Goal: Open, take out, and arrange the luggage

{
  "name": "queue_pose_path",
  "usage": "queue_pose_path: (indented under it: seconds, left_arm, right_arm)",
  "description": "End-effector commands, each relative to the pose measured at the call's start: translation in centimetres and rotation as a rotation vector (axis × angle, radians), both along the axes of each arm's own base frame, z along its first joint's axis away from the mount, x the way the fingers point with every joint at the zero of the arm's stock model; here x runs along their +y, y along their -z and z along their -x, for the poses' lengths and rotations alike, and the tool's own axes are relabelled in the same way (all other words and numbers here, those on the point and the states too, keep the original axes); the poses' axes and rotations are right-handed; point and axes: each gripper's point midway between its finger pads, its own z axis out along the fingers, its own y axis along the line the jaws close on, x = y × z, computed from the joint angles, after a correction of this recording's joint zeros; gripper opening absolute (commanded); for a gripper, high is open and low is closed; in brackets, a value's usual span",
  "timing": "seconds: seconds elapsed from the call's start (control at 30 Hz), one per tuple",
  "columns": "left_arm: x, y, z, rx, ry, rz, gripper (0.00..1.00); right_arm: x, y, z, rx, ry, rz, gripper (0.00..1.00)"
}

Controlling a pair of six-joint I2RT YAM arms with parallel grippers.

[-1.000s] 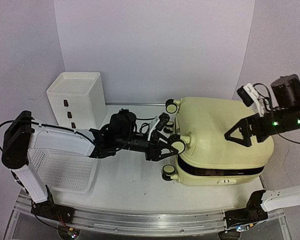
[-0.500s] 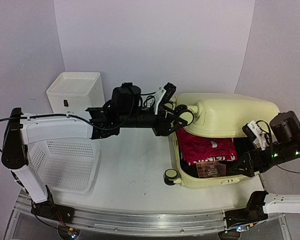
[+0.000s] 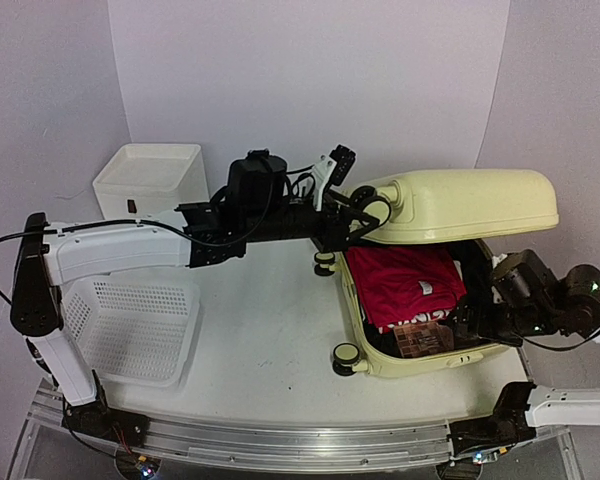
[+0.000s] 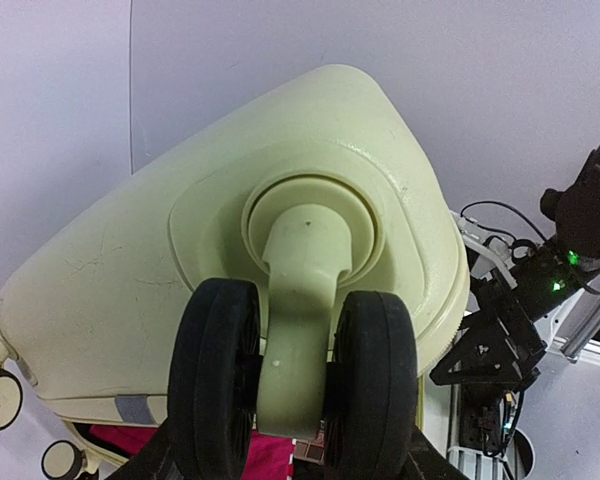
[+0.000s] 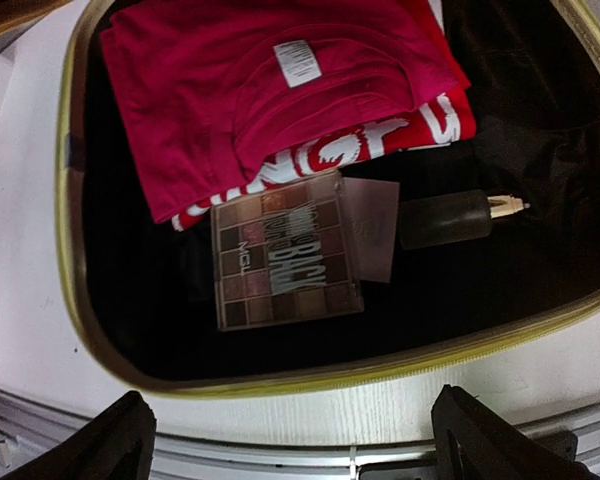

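Note:
The luggage [image 3: 470, 205], a pale yellow hard-shell suitcase, lies open at the right with its lid raised toward the back. My left gripper [image 3: 365, 218] is shut on the lid's black double wheel [image 4: 295, 370], one finger outside each tyre, and holds the lid up. The black-lined base [image 3: 420, 362] holds a folded red T-shirt [image 5: 280, 90], an eyeshadow palette [image 5: 285, 250] and a dark bottle [image 5: 450, 218]. My right gripper [image 5: 300, 440] hovers open above the base's near rim with nothing between its fingers.
A white drawer box [image 3: 150, 180] stands at the back left. A white perforated basket [image 3: 130, 320] sits in front of it on the left. The suitcase's lower wheels [image 3: 346, 357] rest on the white table, and walls close off the back and sides.
My left gripper has swung the lid up and back by its wheel, exposing the contents. My right gripper came down from above the lid to the base's near right rim.

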Motion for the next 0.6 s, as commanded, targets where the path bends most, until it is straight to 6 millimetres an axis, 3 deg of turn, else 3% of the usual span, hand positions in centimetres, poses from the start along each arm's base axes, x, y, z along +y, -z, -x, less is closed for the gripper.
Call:
queue_pose_path:
  seconds: [0.0, 0.13, 0.2, 0.37, 0.57]
  left_arm:
    - [4.0, -7.7, -6.6, -0.106, -0.306, 0.171, 0.29]
    - [4.4, -8.4, -7.7, -0.116, -0.343, 0.183, 0.28]
    - [4.5, -8.7, -8.2, -0.119, -0.351, 0.186, 0.28]
    - [4.6, -9.0, -9.1, -0.123, -0.371, 0.19, 0.28]
    - [4.5, -9.0, -9.7, -0.124, -0.387, 0.191, 0.27]
  right_arm:
    - [0.9, -2.4, -3.4, -0.147, 0.053, 0.003, 0.98]
    - [8.5, -8.1, -3.1, -0.215, -0.24, -0.31, 0.98]
    - [10.7, -11.4, -2.4, -0.284, -0.325, -0.479, 0.98]
    - [10.9, -17.0, -2.3, -0.395, -0.324, -0.626, 0.98]
    - [8.6, -19.4, -5.1, -0.454, -0.047, -0.704, 0.98]
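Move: The right hand is open over the near right part of the case, with the middle of the half-open lid about 10 cm ahead and 15 cm above, level sideways. From this hand the makeup palette lies some 8 cm ahead, 7 cm left and 10 cm down, and the red shirt 20 cm ahead, 10 cm left and 9 cm down. The left hand already grips a lid wheel; the lid's middle lies about 20 cm right, 8 cm ahead and 3 cm lower. The open right hand rises about 15 cm and swings left towards the lid while the left pushes it forward. ##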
